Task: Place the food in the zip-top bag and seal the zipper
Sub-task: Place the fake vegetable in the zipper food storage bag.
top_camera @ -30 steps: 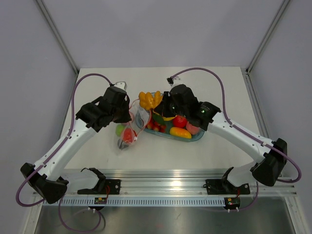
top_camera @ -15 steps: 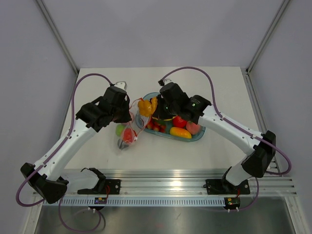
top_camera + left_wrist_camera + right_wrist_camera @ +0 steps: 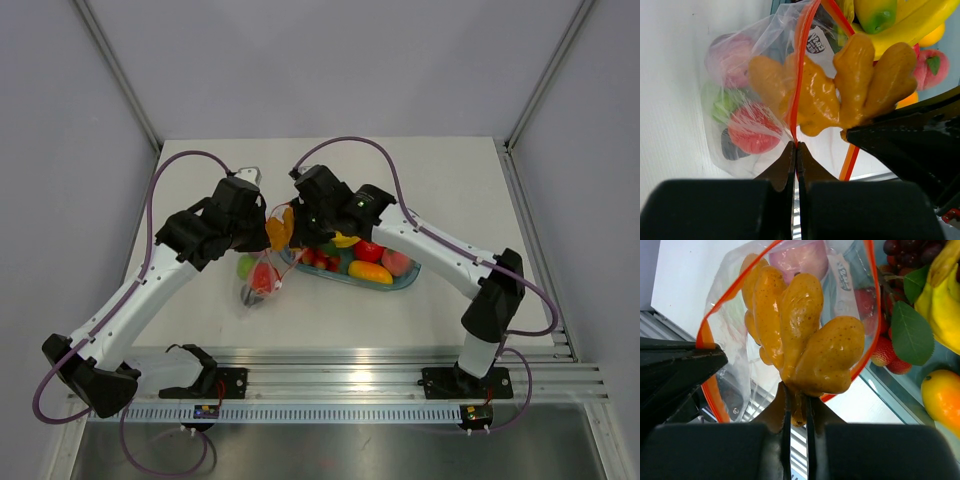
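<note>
My left gripper (image 3: pixel 796 146) is shut on the orange-red zipper (image 3: pixel 801 75) of the clear zip-top bag (image 3: pixel 262 282), holding its mouth up and open. Inside the bag lie red (image 3: pixel 752 136), green and pink food pieces. My right gripper (image 3: pixel 797 390) is shut on the stem end of a lumpy orange-yellow food piece (image 3: pixel 800 330), which hangs at the bag's open mouth, ringed by the zipper (image 3: pixel 871 300) in the right wrist view. From above, this piece (image 3: pixel 281 228) sits between both grippers, over the bag's upper end.
A blue-tinted clear oval tray (image 3: pixel 405 280) lies just right of the bag. It holds a banana (image 3: pixel 345 240), a red apple (image 3: pixel 368 250), an orange-yellow fruit (image 3: pixel 370 271), strawberries and grapes. Metal rails run along the table's near edge.
My right arm has swung left from above the tray, carrying the orange-yellow piece to the bag's mouth. The left arm and the bag have stayed where they were.
</note>
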Controlling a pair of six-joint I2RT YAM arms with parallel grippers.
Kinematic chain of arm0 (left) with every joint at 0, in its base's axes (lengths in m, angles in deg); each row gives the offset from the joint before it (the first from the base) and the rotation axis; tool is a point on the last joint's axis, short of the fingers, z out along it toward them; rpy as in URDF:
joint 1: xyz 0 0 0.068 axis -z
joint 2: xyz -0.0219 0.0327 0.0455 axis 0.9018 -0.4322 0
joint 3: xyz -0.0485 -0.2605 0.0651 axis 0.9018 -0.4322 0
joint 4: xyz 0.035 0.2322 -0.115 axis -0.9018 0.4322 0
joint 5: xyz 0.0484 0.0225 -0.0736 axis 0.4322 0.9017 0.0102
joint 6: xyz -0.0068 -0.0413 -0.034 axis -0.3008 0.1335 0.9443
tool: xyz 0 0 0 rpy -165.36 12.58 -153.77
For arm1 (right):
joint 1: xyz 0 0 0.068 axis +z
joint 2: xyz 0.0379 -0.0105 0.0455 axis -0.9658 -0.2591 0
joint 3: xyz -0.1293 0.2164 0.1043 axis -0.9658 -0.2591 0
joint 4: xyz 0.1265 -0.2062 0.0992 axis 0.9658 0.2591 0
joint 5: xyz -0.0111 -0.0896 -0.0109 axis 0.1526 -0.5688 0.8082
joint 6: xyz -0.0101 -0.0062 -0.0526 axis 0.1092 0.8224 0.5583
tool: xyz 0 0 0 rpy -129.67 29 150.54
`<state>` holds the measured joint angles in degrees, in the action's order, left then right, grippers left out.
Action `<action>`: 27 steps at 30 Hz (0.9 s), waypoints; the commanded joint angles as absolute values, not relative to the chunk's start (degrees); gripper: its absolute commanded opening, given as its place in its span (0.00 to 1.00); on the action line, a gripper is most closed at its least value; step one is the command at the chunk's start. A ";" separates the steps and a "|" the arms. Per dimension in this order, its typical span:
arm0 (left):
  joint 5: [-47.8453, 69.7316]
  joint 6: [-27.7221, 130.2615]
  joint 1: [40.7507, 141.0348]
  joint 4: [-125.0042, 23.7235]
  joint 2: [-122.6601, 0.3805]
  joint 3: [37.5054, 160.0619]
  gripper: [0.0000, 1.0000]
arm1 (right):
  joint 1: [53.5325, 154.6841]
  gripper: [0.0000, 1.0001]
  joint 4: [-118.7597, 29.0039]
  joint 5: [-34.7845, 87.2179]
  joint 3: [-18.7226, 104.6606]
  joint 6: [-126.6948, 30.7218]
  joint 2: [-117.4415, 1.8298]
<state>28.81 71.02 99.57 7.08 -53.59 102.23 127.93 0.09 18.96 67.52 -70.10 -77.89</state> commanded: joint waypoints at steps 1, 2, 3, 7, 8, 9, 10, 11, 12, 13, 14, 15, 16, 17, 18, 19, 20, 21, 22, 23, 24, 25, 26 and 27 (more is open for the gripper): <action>27.82 70.28 99.46 4.02 -52.62 103.96 0.00 | 128.77 0.10 0.14 23.23 71.83 -68.68 -79.64; 27.47 70.36 99.37 3.76 -52.53 103.96 0.00 | 128.94 0.13 0.14 23.76 72.10 -68.16 -79.91; 27.47 70.36 99.46 3.67 -52.62 103.78 0.00 | 129.03 0.16 0.14 24.63 72.45 -67.89 -80.60; 27.47 70.45 99.46 3.41 -52.79 103.61 0.00 | 129.30 0.56 0.23 24.99 71.75 -66.92 -80.44; 27.47 70.54 99.46 3.41 -52.88 103.61 0.00 | 129.30 0.60 0.06 24.38 71.31 -66.66 -79.57; 27.55 70.54 99.46 3.41 -52.88 103.52 0.00 | 129.21 0.63 -0.03 22.98 70.18 -66.66 -78.95; 27.64 70.54 99.37 3.32 -52.88 103.52 0.00 | 129.21 0.64 -0.21 22.10 69.73 -66.23 -78.33; 27.64 70.54 99.46 3.41 -52.80 103.43 0.00 | 129.21 0.64 -0.12 20.79 69.29 -66.31 -77.72; 27.64 70.54 99.37 3.41 -52.88 103.52 0.00 | 129.12 0.64 -0.30 18.95 67.63 -66.40 -76.06; 27.73 70.54 99.46 3.41 -52.88 103.43 0.00 | 129.12 0.64 -0.65 16.75 66.57 -66.40 -74.91; 27.73 70.54 99.46 3.41 -52.80 103.43 0.00 | 129.04 0.64 -1.78 15.51 65.26 -66.92 -73.77; 27.82 70.54 99.46 3.41 -52.79 103.34 0.00 | 129.03 0.64 -2.14 13.06 62.72 -67.10 -71.32; 27.90 70.54 99.46 3.49 -52.79 103.34 0.00 | 128.86 0.63 -2.75 11.56 61.48 -67.71 -69.99; 27.91 70.54 99.46 3.41 -52.79 103.26 0.00 | 128.60 0.63 -2.93 8.59 58.94 -68.15 -67.45; 27.91 70.54 99.46 3.41 -52.79 103.26 0.00 | 128.25 0.62 -3.20 7.25 57.53 -68.50 -66.04; 27.91 70.54 99.37 3.41 -52.71 103.08 0.00 | 126.94 0.62 -3.81 6.11 56.12 -68.85 -64.63; 27.82 70.54 99.46 3.32 -52.71 102.91 0.00 | 126.05 0.61 -4.34 5.23 54.63 -69.90 -61.66; 27.82 70.63 99.46 3.23 -52.62 102.82 0.00 | 124.83 0.60 -4.86 4.69 51.13 -70.35 -60.24; 27.82 70.71 99.37 3.23 -52.62 102.82 0.00 | 121.86 0.60 -6.26 4.60 49.35 -70.96 -58.83; 27.64 70.72 99.46 3.14 -52.53 102.73 0.00 | 120.35 0.60 -6.62 4.69 47.51 -71.14 -56.47; 27.64 70.80 99.46 3.06 -52.53 102.73 0.00 | 118.33 0.61 -6.80 5.73 44.18 -71.32 -55.57; 27.64 70.80 99.46 3.06 -52.44 102.73 0.00 | 115.09 0.64 -7.32 6.35 42.67 -71.32 -54.78; 27.73 70.80 99.46 2.97 -52.27 102.64 0.00 | 113.67 0.67 -7.42 6.45 39.96 -71.41 -53.81; 27.73 70.89 99.37 2.79 -52.18 102.73 0.00 | 112.52 0.71 -7.76 6.45 38.71 -71.23 -53.54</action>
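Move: The right hand holds the orange knobbly vegetable by its end, half inside the bag mouth, whose middle is about 3 cm ahead, 2 cm left and 2 cm below. The red tomato already in the bag sits level, some 8 cm left and 9 cm lower. The strawberries in the basket lie about 6 cm ahead, 5 cm right and 10 cm below. From the left hand, pinching the bag's lip, the mouth's middle is about 4 cm ahead, 3 cm right and 2 cm lower. Leftward by a bare 1.5 cm, dipping slightly, the right hand carries the vegetable on into the bag while its fingers open to about two thirds and let go. It then swings back right some 16 cm, turning clockwise about 20 degrees and ending a little farther forward, away from the bag and over the basket. The left hand stays, still pinching the lip. ##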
